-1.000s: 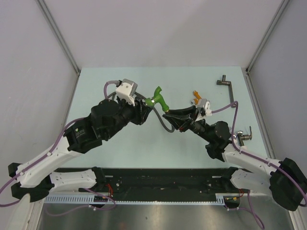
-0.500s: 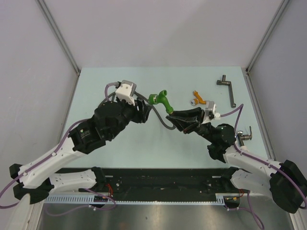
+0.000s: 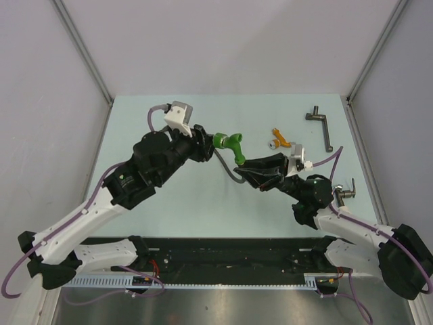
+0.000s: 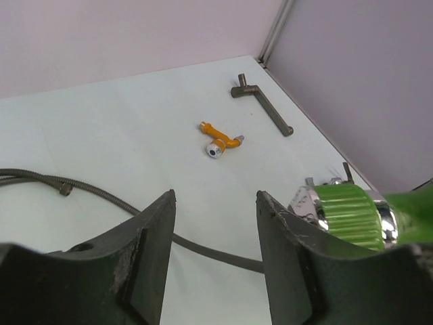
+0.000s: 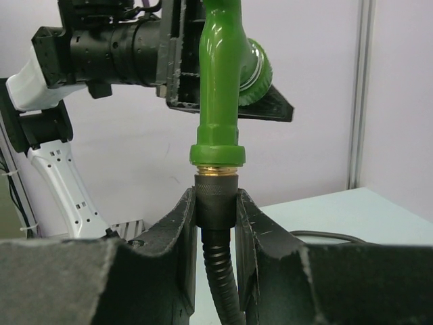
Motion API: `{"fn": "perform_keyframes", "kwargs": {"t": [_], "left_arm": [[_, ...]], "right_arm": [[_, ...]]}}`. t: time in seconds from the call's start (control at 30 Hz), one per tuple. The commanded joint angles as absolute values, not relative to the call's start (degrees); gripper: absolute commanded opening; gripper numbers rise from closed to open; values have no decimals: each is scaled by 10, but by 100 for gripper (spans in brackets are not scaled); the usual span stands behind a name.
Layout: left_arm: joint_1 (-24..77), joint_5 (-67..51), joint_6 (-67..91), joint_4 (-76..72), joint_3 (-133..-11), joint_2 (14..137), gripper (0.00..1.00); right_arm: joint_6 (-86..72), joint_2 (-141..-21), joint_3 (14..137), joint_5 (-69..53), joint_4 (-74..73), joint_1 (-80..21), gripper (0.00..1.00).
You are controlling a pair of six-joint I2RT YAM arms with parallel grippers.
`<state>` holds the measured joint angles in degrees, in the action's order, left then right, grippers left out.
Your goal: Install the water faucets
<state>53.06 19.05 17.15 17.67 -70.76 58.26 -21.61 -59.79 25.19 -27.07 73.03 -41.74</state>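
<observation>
The green faucet (image 3: 229, 142) stands up off the table, joined to the black nut (image 5: 216, 196) at the end of the black hose (image 3: 226, 172). My right gripper (image 3: 241, 166) is shut on that nut (image 5: 215, 193), with the faucet (image 5: 220, 88) rising straight above it. My left gripper (image 3: 210, 143) is open (image 4: 215, 194), nothing between its fingers. The faucet's green ribbed end (image 4: 345, 217) lies just outside its right finger. The orange faucet (image 3: 279, 140) lies loose on the table, also seen in the left wrist view (image 4: 218, 141).
A grey L-shaped metal bar (image 3: 325, 128) lies at the far right, also in the left wrist view (image 4: 260, 112). A small metal fitting (image 3: 344, 193) sits by the right wall. Grey walls close in both sides and the back. A black rail (image 3: 223, 261) runs along the near edge.
The left arm has moved slightly toward the far side. The green faucet has turned, its ribbed end pointing left. The right gripper has risen slightly with the hose end.
</observation>
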Motion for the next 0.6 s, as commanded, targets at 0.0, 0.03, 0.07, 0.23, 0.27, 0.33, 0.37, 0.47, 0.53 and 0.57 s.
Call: {"fn": "perform_keyframes", "kwargs": {"t": [0.0, 0.03, 0.07, 0.23, 0.27, 0.33, 0.37, 0.47, 0.53, 0.57], "left_arm": [[519, 133, 185, 135, -744, 614, 56], [517, 130, 185, 132, -748, 625, 56], [514, 127, 188, 130, -748, 628, 56], [487, 66, 203, 102, -750, 649, 57], [485, 58, 204, 99, -751, 652, 57], [479, 27, 204, 97, -762, 666, 58], [476, 17, 204, 98, -767, 671, 59], [475, -20, 207, 102, -783, 693, 59], [474, -39, 205, 99, -792, 705, 60], [473, -64, 203, 98, -795, 707, 61]], "right_arm": [[-229, -607, 264, -296, 796, -415, 0], [-230, -608, 265, -302, 801, -415, 0], [-231, -611, 265, -307, 804, -415, 0], [-238, -620, 272, -331, 812, -415, 0], [-240, -623, 273, -333, 815, -415, 0], [-245, -631, 276, -343, 820, -414, 0], [-247, -634, 278, -345, 823, -415, 0], [-255, -645, 282, -352, 833, -415, 0], [-257, -651, 284, -356, 833, -415, 0], [-257, -652, 285, -358, 834, -414, 0]]}}
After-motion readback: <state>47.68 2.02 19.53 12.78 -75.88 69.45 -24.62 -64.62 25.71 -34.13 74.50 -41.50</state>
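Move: The green faucet stands on the hose end in the right gripper, its middle about 7 cm right of the open left gripper, 1 cm back and at its height. Its ribbed knob is nearer, some 4 cm to the right and 1 cm back; the hose end lies about 9 cm right, 3 cm back and 5 cm lower. From the right gripper, the faucet's middle is roughly 2 cm ahead, 2 cm left and 5 cm up. Sweep the left gripper about 6 cm to the right and a little forward, the forward part early, yawing some 10 degrees clockwise with its fingers still apart, so the outside of its right finger pushes the faucet's knob around. Keep the right gripper pinched on the hose end while easing it about 2.5 cm down and 2 cm left. ##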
